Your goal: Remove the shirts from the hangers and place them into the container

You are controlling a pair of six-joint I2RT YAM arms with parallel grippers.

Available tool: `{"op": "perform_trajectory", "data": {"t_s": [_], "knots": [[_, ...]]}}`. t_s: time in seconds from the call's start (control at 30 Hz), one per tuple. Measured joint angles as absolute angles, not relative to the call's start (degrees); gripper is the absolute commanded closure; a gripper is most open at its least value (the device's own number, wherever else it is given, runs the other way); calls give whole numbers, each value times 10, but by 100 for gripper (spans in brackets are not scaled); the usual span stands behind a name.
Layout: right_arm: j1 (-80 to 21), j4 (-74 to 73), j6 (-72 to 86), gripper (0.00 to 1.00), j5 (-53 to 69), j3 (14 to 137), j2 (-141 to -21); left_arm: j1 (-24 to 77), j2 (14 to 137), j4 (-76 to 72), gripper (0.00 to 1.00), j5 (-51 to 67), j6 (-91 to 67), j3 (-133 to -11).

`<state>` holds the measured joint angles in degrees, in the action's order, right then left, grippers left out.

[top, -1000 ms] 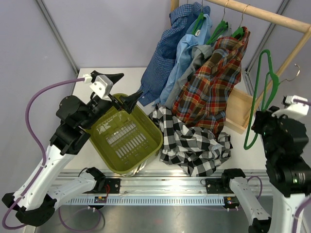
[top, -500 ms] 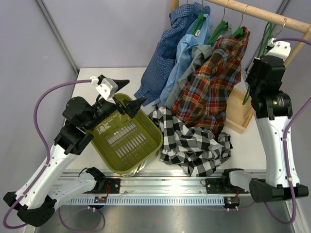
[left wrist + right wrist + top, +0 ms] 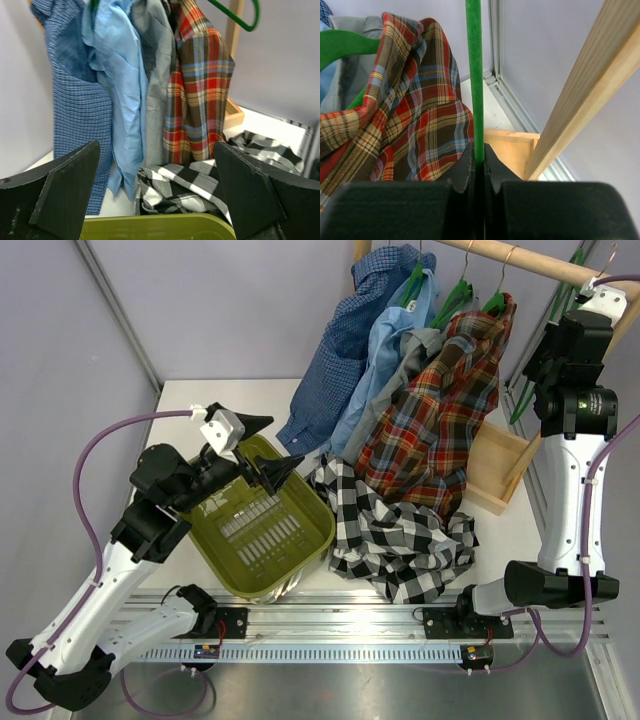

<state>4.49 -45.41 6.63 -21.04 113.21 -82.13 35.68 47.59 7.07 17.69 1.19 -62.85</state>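
Observation:
My left gripper (image 3: 265, 446) hangs open and empty over the far rim of the olive-green container (image 3: 303, 499). Through its fingers I see the container's rim (image 3: 160, 227) and the black-and-white check shirt (image 3: 190, 187) just beyond. That shirt (image 3: 400, 535) lies crumpled on the table, off its hanger. The dark blue (image 3: 335, 370), light blue (image 3: 385, 345), grey (image 3: 412, 352) and plaid (image 3: 440, 415) shirts hang on green hangers from the wooden rail (image 3: 520, 260). My right gripper (image 3: 562, 335) is raised beside the rail, shut on the thin bar of a bare green hanger (image 3: 475, 75).
A small wooden box (image 3: 495, 470) stands on the table under the rail's right end. In the right wrist view the rail (image 3: 585, 95) slants close to the right of my gripper (image 3: 479, 159), with the plaid shirt (image 3: 420, 115) to the left.
The right arm has lifted and carried the bare hanger up and back to the rail. The left gripper has shifted slightly right and lower over the container, staying open.

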Motion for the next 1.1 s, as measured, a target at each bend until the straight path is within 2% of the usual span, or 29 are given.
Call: {"op": "perform_trajectory", "data": {"t_s": [0.6, 0.67, 0.73, 0.77, 0.83, 0.87, 0.97, 1.1], "knots": [[81, -496, 116, 97, -155, 1105, -827, 357, 462, 129, 1, 281, 10, -609], [83, -496, 117, 93, -149, 1105, -827, 357, 462, 134, 1, 286, 10, -608], [84, -496, 119, 84, -139, 1104, -827, 357, 462, 138, 1, 291, 10, -605], [84, -495, 119, 67, -137, 1103, -826, 357, 462, 138, 1, 294, 10, -604], [86, -494, 120, 46, -122, 1092, -823, 357, 462, 142, 1, 298, 10, -603], [86, -490, 115, 27, -112, 1082, -819, 359, 463, 143, 1, 299, 10, -603], [88, -477, 88, 1, -68, 1039, -794, 383, 474, 154, 1, 294, 18, -604], [88, -449, 22, 1, 11, 971, -720, 460, 522, 186, 1, 260, 51, -624]]}}
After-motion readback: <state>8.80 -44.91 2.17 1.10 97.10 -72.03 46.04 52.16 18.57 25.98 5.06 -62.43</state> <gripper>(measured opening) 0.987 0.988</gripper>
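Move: From the right hand, still gripping the empty green hanger, the rod's bare right-hand stretch is about 6 cm ahead, 3 cm right and 14 cm up. The plaid shirt hangs some 22 cm left, 3 cm back and 10 cm below that hand; the wooden box is 8 cm ahead, straight in line, 45 cm below. From the open left hand, the checkered shirt lies level, 27 cm right and 38 cm down; the container is 5 cm ahead, 7 cm left, 36 cm down. The right hand lowers the green hanger about 4 cm to set its hook on the rod, tipping a little, then spreads its fingers wide to let go and draws off left and back, turning counter-clockwise. Meanwhile the empty left hand, kept wide open, sinks some 7 cm while going back and right above the container towards the checkered shirt, swinging about 20 degrees clockwise, fastest at the end. ##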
